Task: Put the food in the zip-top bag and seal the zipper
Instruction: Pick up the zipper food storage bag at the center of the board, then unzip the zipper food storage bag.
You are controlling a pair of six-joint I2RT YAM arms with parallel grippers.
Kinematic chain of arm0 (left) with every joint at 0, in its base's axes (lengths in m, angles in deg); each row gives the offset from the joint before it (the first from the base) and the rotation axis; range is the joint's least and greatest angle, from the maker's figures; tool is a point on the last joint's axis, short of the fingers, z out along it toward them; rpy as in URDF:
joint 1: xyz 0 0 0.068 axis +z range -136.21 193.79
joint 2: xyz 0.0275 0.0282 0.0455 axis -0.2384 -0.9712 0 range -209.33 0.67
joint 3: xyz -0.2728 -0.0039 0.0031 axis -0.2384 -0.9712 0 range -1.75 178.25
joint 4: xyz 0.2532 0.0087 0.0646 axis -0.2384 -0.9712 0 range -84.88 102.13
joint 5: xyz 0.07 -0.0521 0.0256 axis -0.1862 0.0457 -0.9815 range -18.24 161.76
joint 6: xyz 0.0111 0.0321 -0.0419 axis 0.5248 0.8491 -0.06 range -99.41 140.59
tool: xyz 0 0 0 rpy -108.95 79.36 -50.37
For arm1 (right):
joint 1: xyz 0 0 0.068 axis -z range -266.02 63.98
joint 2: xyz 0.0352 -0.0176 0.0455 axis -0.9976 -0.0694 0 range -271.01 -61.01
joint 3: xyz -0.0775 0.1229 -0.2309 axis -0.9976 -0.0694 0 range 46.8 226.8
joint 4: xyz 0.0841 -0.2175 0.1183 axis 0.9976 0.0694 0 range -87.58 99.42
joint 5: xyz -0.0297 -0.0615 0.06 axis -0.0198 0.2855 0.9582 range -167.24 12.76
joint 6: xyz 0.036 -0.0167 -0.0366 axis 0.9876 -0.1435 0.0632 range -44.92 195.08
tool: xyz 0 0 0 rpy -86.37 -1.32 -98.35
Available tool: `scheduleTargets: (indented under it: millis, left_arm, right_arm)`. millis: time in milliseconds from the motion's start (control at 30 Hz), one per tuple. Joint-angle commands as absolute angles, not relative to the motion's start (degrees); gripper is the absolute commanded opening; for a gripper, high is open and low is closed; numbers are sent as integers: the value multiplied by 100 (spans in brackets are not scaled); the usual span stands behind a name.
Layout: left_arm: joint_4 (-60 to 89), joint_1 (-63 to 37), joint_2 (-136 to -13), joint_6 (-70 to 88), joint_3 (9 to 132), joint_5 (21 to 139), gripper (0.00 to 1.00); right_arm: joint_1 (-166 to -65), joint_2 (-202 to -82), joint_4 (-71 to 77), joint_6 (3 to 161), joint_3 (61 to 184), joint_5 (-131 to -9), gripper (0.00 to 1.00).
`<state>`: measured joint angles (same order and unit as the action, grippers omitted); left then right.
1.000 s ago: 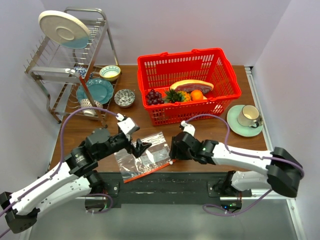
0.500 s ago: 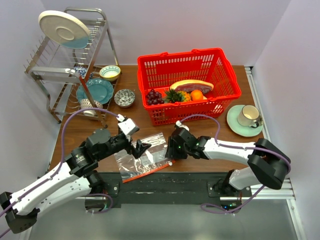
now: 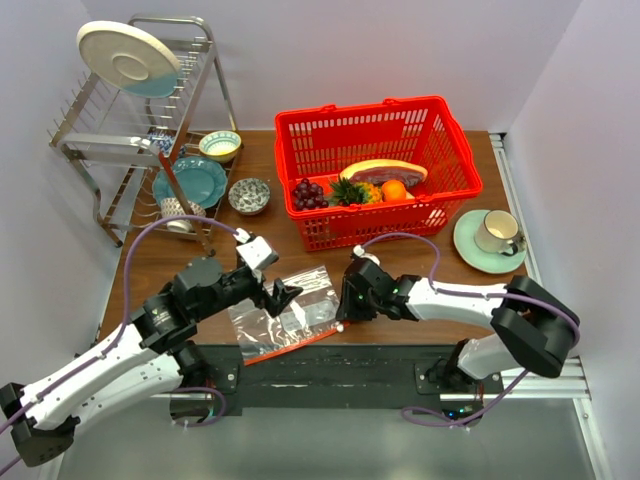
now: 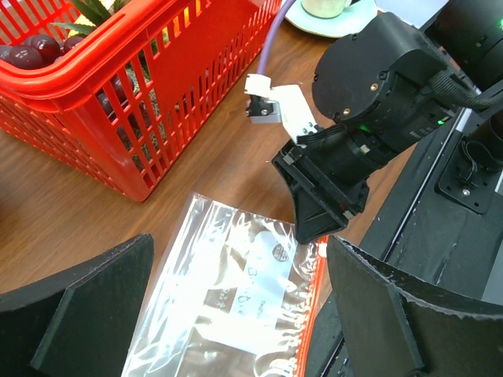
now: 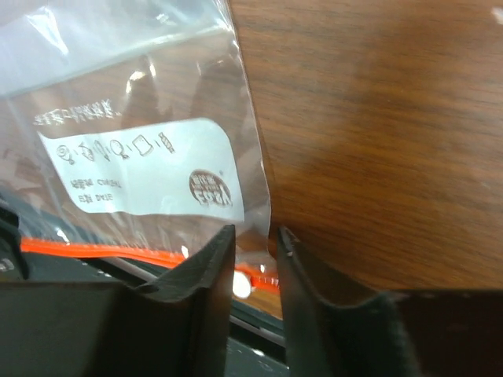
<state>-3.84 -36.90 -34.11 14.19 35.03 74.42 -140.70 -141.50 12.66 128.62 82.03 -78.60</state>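
The zip-top bag lies flat and empty by the table's near edge, white label up. Its red-orange zipper runs along the near side. My left gripper hovers wide open over the bag, a finger off each side. My right gripper is low at the bag's right corner. Its fingers stand a narrow gap apart, straddling the bag's edge just above the zipper. The food, purple grapes and a pineapple, sits in the red basket.
The red mesh basket stands behind the bag and also holds a pink slice and an orange. A cup on a saucer is at the right. A dish rack, teal plate and small bowls are at the left.
My right gripper has slid left to the bag's right corner and its jaws have narrowed around the edge. The left arm has held still, open.
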Motion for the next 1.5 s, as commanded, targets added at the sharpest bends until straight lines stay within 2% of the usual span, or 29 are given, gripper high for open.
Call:
scheduleTargets:
  millis: [0,100,167,400,533,700,1000,1300,1467]
  left_arm:
    - [-299,-3709,-3439,1487,3482,7404,96]
    - [-291,-3701,-3448,1496,3473,7413,96]
    - [-255,-3701,-3474,1505,3438,7475,96]
    - [131,-3701,-3957,1566,3350,8265,95]
    - [456,-3736,-4151,1549,3341,9187,95]
    - [615,-3998,-4361,1681,3665,9075,95]
    - [790,-5017,-5135,2287,4509,7924,95]
    - [1397,-6239,-5724,2902,4492,5484,95]
    - [1853,-6618,-5926,3087,4413,4567,95]
  right_arm:
    - [-14051,-14477,797,12931,8064,-7532,17]
    - [-14060,-14425,638,13080,8064,-7373,0]
    - [-14051,-14215,463,13177,8029,-7372,0]
    - [-14051,-12370,75,14072,7827,-7548,0]
    - [-14051,-11290,-66,14793,7730,-7715,0]
    - [-14051,-10523,180,15550,7686,-8259,0]
    - [-14051,-9864,1041,16235,7994,-8901,0]
    - [-14060,-9520,1587,16570,8170,-9376,0]
    - [-14051,-9529,1587,16667,8126,-9289,0]
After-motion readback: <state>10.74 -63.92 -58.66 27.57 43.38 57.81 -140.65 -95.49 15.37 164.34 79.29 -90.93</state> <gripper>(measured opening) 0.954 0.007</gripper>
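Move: My right hand is already down at the zip-top bag, its part-open fingers astride the near right corner by the zipper end, about 1 cm left, 1 cm back and 1 cm below. From that hand the red basket's middle is some 28 cm ahead and 10 cm right, the patterned bowl some 28 cm ahead and 22 cm left. My left hand hangs over the bag: its middle is about 22 cm below, 1 cm ahead and 2 cm left. I shut my right fingers on the bag's zipper corner, pinching it, then raise it quickly some 22 cm, rolling the hand's left side up nearly 50 degrees, turning clockwise and easing a little right. Meanwhile my left hand, wide open, dips about 3 cm, swings some 12 cm right and a bit back, and climbs again towards the raised corner, turning clockwise. ##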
